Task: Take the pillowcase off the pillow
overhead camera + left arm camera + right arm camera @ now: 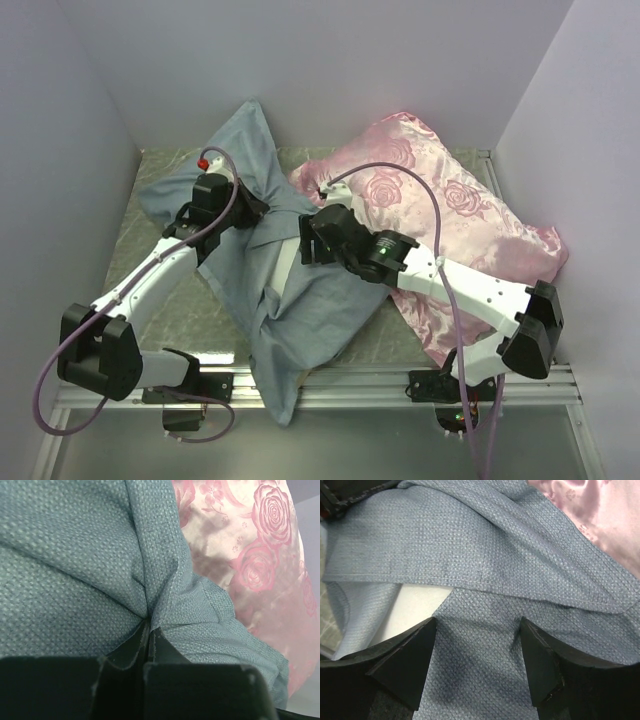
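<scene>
The pillowcase (300,310) lies crumpled across the table with its grey-blue inside showing, one end hanging over the front edge. My left gripper (255,205) is shut on a pinched fold of the pillowcase (75,555), and the cloth puckers at the left gripper (148,627). My right gripper (305,240) stands open just over the pillowcase (470,545), a flat stretch of cloth between its fingers, the right gripper (477,622) holding nothing. A white patch, apparently the pillow (417,607), shows under a stitched hem; the rest is hidden.
A pink satin rose-patterned cushion (440,210) lies at the right, against the fabric, and shows as the cushion (260,570) and the cushion (600,510) in both wrist views. White walls close three sides. A metal rail (400,385) runs along the front edge of the table (195,310).
</scene>
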### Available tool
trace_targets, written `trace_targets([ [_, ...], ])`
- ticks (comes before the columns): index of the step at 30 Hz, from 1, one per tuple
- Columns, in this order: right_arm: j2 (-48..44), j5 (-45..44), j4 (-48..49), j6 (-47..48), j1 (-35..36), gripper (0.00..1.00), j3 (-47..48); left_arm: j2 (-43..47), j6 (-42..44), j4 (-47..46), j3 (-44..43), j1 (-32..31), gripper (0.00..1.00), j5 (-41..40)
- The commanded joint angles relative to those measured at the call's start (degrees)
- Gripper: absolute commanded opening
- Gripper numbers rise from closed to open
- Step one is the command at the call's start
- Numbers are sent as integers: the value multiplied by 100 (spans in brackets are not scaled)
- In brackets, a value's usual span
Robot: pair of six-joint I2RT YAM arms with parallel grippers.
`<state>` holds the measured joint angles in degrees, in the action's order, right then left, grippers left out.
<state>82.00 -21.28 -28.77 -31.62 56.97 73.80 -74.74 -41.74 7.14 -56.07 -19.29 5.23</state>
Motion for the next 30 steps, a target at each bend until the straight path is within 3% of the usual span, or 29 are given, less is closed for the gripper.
trace_targets([
  [1,80,-412,-181,-81,95,75,135,-93,-212,-97,281,-40,1,-84],
  [6,-281,-518,-93,6,139,79,108,-181,-353,-335,545,-49,1,-49],
  [17,352,-430,-348,-20,227,79,504,-155,-467,-485,686,-57,2,-110],
  [20,282,-570,-594,-99,227,65,469,-199,-520,-529,694,-57,1,-102],
  [23,-226,-781,-656,-274,227,30,-187,-216,-546,-555,694,-57,2,-128],
  [27,-991,-861,-787,-625,236,13,-926,-278,-537,-503,659,-57,2,-207],
  [30,-1597,-773,-867,-1003,236,9,-1428,-348,-493,-424,572,-14,2,-277],
])
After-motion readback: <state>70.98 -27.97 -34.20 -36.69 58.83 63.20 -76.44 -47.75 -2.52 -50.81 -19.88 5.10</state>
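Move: The blue pillowcase cloth to be pinched lies almost directly below the right hand's open fingertips, some 2 cm down. The white strip of bare pillow is about 5 cm to the right hand's left, level with it, and the case's folded-back hem band crosses about 5 cm ahead and 2 cm left; the pink pillow's middle is roughly 27 cm right and 8 cm ahead. From the left hand that cloth lies about 11 cm back and 9 cm right, slightly lower. The pillowcase beside the bare strip gets pinched by the right hand, which hovers over it, dips some 2 cm and shuts its fingers on a fold, then draws it quickly to the right, about 6 cm, and back some 3 cm, away from the white pillow. The left hand keeps its pinch on the bunched case, easing only slightly lower. ##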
